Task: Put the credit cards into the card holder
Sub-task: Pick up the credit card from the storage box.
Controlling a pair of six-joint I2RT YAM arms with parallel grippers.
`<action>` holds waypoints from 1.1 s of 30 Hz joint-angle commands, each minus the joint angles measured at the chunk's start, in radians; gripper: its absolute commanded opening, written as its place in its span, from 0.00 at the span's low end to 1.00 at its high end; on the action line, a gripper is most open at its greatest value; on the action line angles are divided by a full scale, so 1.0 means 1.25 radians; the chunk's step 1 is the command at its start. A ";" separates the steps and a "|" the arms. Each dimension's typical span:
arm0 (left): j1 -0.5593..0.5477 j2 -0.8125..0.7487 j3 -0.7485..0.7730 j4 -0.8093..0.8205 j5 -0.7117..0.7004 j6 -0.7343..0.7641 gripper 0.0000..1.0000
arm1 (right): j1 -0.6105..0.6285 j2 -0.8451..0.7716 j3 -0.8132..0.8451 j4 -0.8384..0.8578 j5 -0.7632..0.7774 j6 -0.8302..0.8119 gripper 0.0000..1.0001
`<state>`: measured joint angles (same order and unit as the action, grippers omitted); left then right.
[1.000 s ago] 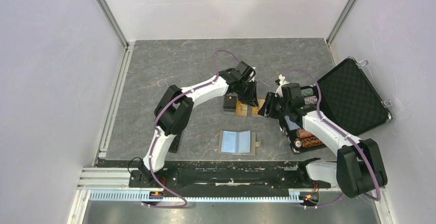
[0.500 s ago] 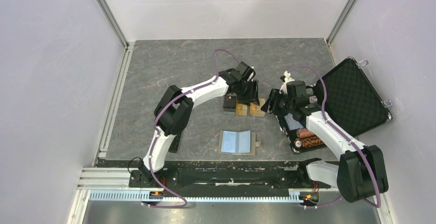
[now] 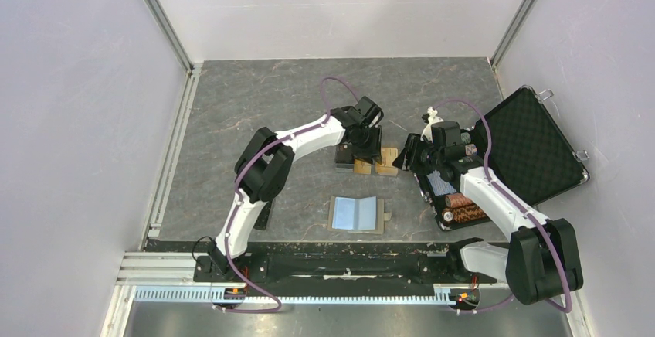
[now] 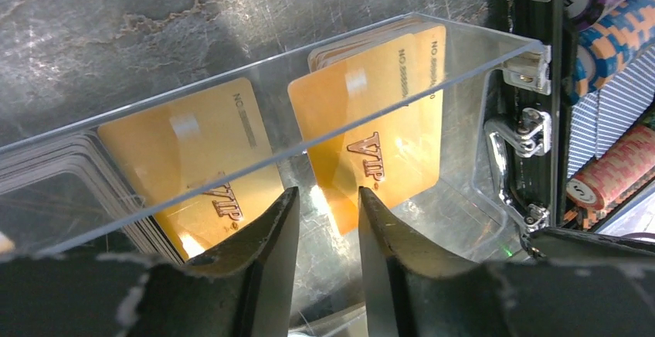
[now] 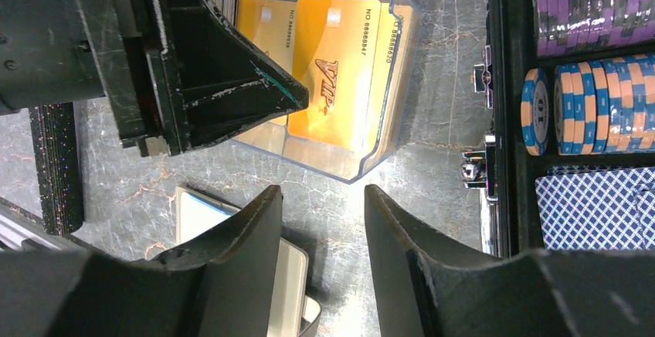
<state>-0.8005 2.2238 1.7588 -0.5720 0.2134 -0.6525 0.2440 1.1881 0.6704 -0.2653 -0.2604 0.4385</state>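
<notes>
Two orange-gold credit cards and a black card lie mid-table inside a clear plastic box. The left wrist view shows both gold "VIP" cards under the box wall. My left gripper hangs just above them, open with a narrow gap and holding nothing; in the top view it covers part of the cards. My right gripper is open and empty, just right of the box. The card holder lies open, pale blue side up, nearer the arm bases; its edge shows in the right wrist view.
The open black chip case stands at the right with rows of striped poker chips and patterned blue decks. Its metal latches are close to the box. A long black bar lies left of the card holder.
My left gripper has shifted slightly left and closer over the cards, uncovering more of the right gold card. The right arm has moved a little away from the box.
</notes>
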 commanded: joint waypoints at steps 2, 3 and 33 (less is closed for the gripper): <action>-0.003 0.017 0.027 0.024 0.025 0.016 0.38 | -0.007 -0.013 0.022 0.008 0.006 -0.016 0.46; -0.003 0.018 0.026 0.029 0.030 0.015 0.38 | -0.008 -0.013 0.022 0.008 0.005 -0.016 0.46; -0.004 -0.050 -0.014 0.157 0.126 -0.047 0.13 | -0.018 -0.024 0.033 -0.003 0.001 -0.021 0.47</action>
<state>-0.8009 2.1853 1.7435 -0.4549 0.3283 -0.6697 0.2287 1.1820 0.6712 -0.2718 -0.2611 0.4316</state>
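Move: The right-hand stack of yellow credit cards in the clear storage box lies just under the left hand, its middle about 3 cm to the right, 1 cm ahead and 1 cm down. On the hand's other side, 1 cm ahead too, are the second card stack, roughly 4 cm left, and the black deck, 9 cm left. The open card holder is some 13 cm back and 6 cm left. From the right hand, the right-hand stack is about 4 cm ahead, 3 cm left and 6 cm below. Down barely half a centimetre, the left hand settles with its parted fingers at the left long edge of the right-hand stack and closes them, pinching a card by that edge. After a short hold it rises about 4 cm, drifting some 2 cm to the right as the wrist swings the fingertips roughly 10 degrees farther right, the card still between them. ##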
